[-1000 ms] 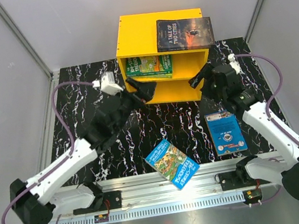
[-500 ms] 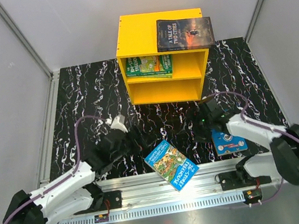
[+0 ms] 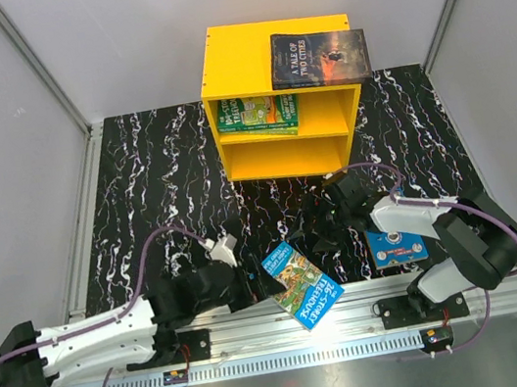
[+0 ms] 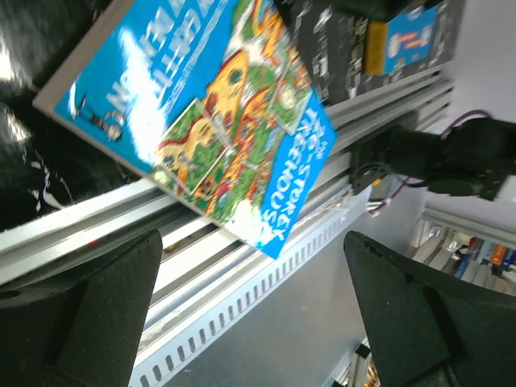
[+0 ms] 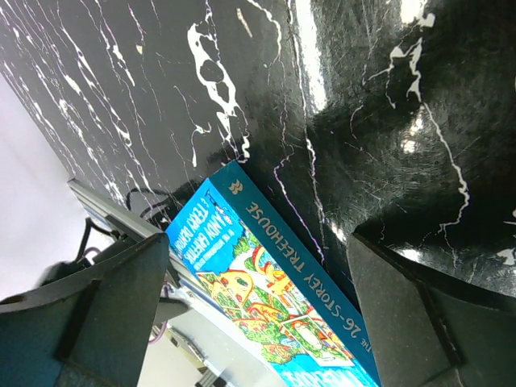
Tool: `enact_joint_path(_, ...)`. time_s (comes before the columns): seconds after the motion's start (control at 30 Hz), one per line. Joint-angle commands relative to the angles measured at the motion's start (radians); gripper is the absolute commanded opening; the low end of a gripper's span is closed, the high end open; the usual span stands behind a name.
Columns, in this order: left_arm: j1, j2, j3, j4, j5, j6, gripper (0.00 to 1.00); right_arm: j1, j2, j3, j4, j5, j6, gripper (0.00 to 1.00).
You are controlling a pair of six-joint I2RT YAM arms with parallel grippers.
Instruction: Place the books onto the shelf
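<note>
A bright blue "26-Storey Treehouse" book [image 3: 297,283] lies flat at the table's near edge, one corner hanging over the rail. My left gripper [image 3: 246,283] is low just left of it, open and empty; in the left wrist view the book [image 4: 218,121] lies beyond the gripper [image 4: 254,314]. My right gripper [image 3: 317,231] is open just behind the book's far right side, with the book [image 5: 266,282] between the fingers' line of sight. A second blue book [image 3: 396,242] lies under the right arm. The yellow shelf [image 3: 285,144] holds green books [image 3: 257,114] in its upper compartment and a dark book [image 3: 318,56] on top.
A slotted aluminium rail [image 3: 259,317] runs along the near edge of the black marbled table [image 3: 156,171]. Grey walls close in the left, right and back. The right arm's base [image 4: 451,157] stands on the rail, and purple cables loop beside both arms.
Both arms have drawn back from the shelf and dropped toward the near edge, ending on either side of the treehouse book. Both grippers stayed open. The books have not moved.
</note>
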Motion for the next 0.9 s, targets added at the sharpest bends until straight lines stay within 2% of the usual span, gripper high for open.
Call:
enact_joint_path(0.0, -0.059, 0.067, -0.046, 0.056, -0.053, -0.099, 0.99, 0.009, 0.004, -0.019, 0.002, 0.038, -0.014, 1.0)
enact_joint_path(0.17, -0.13, 0.291, -0.044, 0.224, -0.081, -0.151, 0.99, 0.011, -0.019, -0.051, 0.013, 0.032, -0.004, 1.0)
enact_joint_path(0.3, -0.18, 0.475, -0.02, 0.341, -0.17, -0.211, 0.99, 0.012, -0.047, -0.076, 0.013, 0.03, -0.001, 1.0)
enact_joint_path(0.43, -0.207, 0.64, -0.013, 0.508, -0.168, -0.281, 0.99, 0.012, -0.081, -0.096, -0.005, 0.039, -0.001, 1.0)
enact_joint_path(0.5, -0.21, 0.689, 0.013, 0.542, -0.159, -0.286, 0.95, 0.012, -0.093, -0.107, -0.01, 0.041, -0.001, 1.0)
enact_joint_path(0.57, -0.216, 0.681, 0.032, 0.541, -0.17, -0.266, 0.83, 0.012, -0.099, -0.12, -0.007, 0.038, 0.005, 1.0)
enact_joint_path(0.6, -0.22, 0.672, 0.035, 0.532, -0.196, -0.265, 0.69, 0.012, -0.102, -0.124, -0.002, 0.035, 0.008, 1.0)
enact_joint_path(0.67, -0.23, 0.637, 0.047, 0.474, -0.225, -0.254, 0.58, 0.014, -0.111, -0.134, 0.004, 0.035, 0.016, 1.0)
enact_joint_path(0.7, -0.233, 0.626, 0.05, 0.447, -0.257, -0.251, 0.44, 0.014, -0.116, -0.136, 0.004, 0.032, 0.017, 1.0)
enact_joint_path(0.8, -0.233, 0.565, 0.033, 0.391, -0.322, -0.245, 0.21, 0.02, -0.133, -0.144, -0.002, 0.027, 0.022, 1.0)
enact_joint_path(0.83, -0.231, 0.543, 0.029, 0.38, -0.337, -0.239, 0.09, 0.021, -0.14, -0.147, -0.004, 0.025, 0.023, 1.0)
enact_joint_path(0.87, -0.233, 0.505, 0.027, 0.349, -0.355, -0.231, 0.05, 0.026, -0.154, -0.154, -0.006, 0.022, 0.026, 1.0)
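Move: The 26-Storey Treehouse book lies flat about 9 cm to the left hand's right, roughly 1 cm ahead and 7 cm below. The blue book is some 35 cm right and 9 cm ahead of that hand; the shelf's lower front edge is about 28 cm ahead, 10 cm right, near table height. From the right hand, the Treehouse book lies about 12 cm back, 4 cm left and 2 cm below. The left hand drops about 7 cm, swings some 8 cm right and closes on the Treehouse book's left edge. ##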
